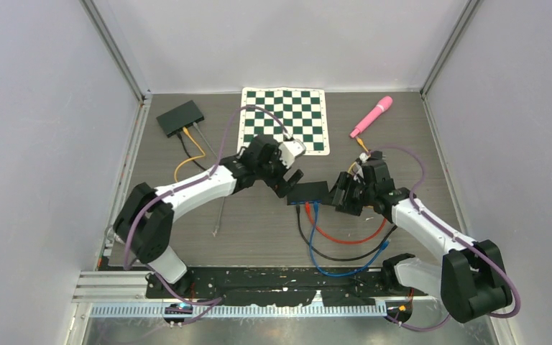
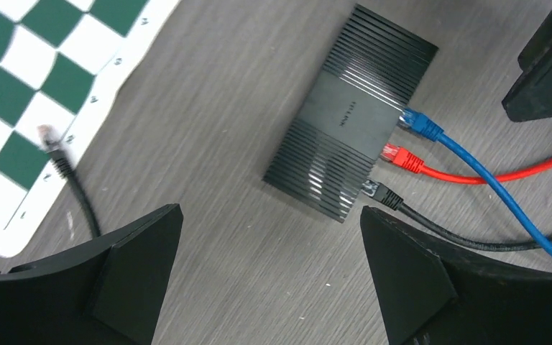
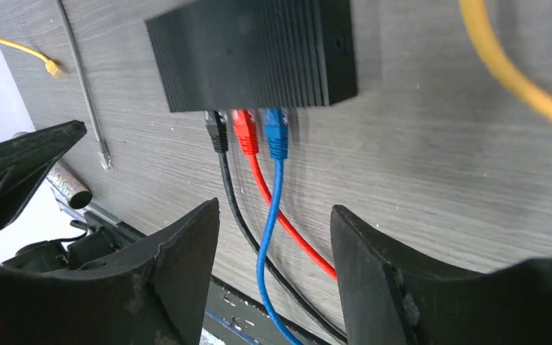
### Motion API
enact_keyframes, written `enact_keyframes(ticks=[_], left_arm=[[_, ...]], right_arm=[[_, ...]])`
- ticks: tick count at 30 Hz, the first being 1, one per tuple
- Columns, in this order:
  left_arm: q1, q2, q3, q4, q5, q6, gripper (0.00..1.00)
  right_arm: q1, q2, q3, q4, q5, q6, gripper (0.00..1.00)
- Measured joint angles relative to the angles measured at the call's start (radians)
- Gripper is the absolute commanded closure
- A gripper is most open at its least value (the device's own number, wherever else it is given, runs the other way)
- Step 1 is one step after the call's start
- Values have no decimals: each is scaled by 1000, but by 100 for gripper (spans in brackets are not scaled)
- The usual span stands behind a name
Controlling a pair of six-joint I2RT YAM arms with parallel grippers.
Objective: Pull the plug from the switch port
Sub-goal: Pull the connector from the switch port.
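Observation:
A black ribbed switch [image 1: 309,192] lies mid-table between both arms. Three plugs sit in its near side: black [image 3: 217,133], red [image 3: 245,133] and blue [image 3: 276,135]; in the left wrist view the same switch [image 2: 352,108] shows blue [image 2: 420,126], red [image 2: 401,157] and black [image 2: 382,194]. My left gripper [image 2: 269,215] hovers wide open just left of the switch, holding nothing. My right gripper [image 3: 273,212] is open on the switch's right side, above the three cables, which run under the gap without being pinched.
A second switch [image 1: 180,117] with yellow and grey cables sits back left. A chessboard mat [image 1: 284,118] lies at the back with a loose black plug [image 2: 54,154] on its edge. A pink tool [image 1: 371,116] lies back right. A yellow cable [image 3: 503,68] runs near the right gripper.

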State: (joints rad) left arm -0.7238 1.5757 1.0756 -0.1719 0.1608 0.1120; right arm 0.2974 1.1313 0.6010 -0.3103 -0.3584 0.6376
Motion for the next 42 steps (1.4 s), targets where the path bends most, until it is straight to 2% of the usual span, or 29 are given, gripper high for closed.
enact_keyframes(ticks=[7,14,19,31,40,42], left_arm=[[-84,133,133,-140,2,110,1],[-98,219,250,-235,35,166,1],[-98,291,336,-314,48,211,1],[-99,405,412,-412,50,263,1],[-102,425,437,-420,61,263,1],[-102,443,446,-420,60,263,4]], right_arm=[[0,-14,-125,93,-55,120,37],[0,1,-133,143,-69,141,37],[0,86,-115,159,-82,141,37],[-13,126,-115,222,-105,168,37],[-14,163,-122,261,-118,191,37],[-13,173,-126,276,-121,198,37]])
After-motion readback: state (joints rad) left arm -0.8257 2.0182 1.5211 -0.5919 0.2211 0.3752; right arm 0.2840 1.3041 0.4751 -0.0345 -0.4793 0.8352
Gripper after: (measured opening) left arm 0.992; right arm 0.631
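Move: From the left hand the switch lies about 6 cm to the right, 2 cm back and 10 cm below; the black plug in its port is some 2 cm right and 6 cm back. From the right hand the blue plug lies about 6 cm left, 1 cm ahead and 7 cm below. The red plug sits 3 cm left of the blue plug and level with it, and the switch's middle 2 cm left of the blue plug and 4 cm farther out. Open hands sink: left about 7 cm, also rightward, over the switch; right about 4 cm towards the blue plug. ##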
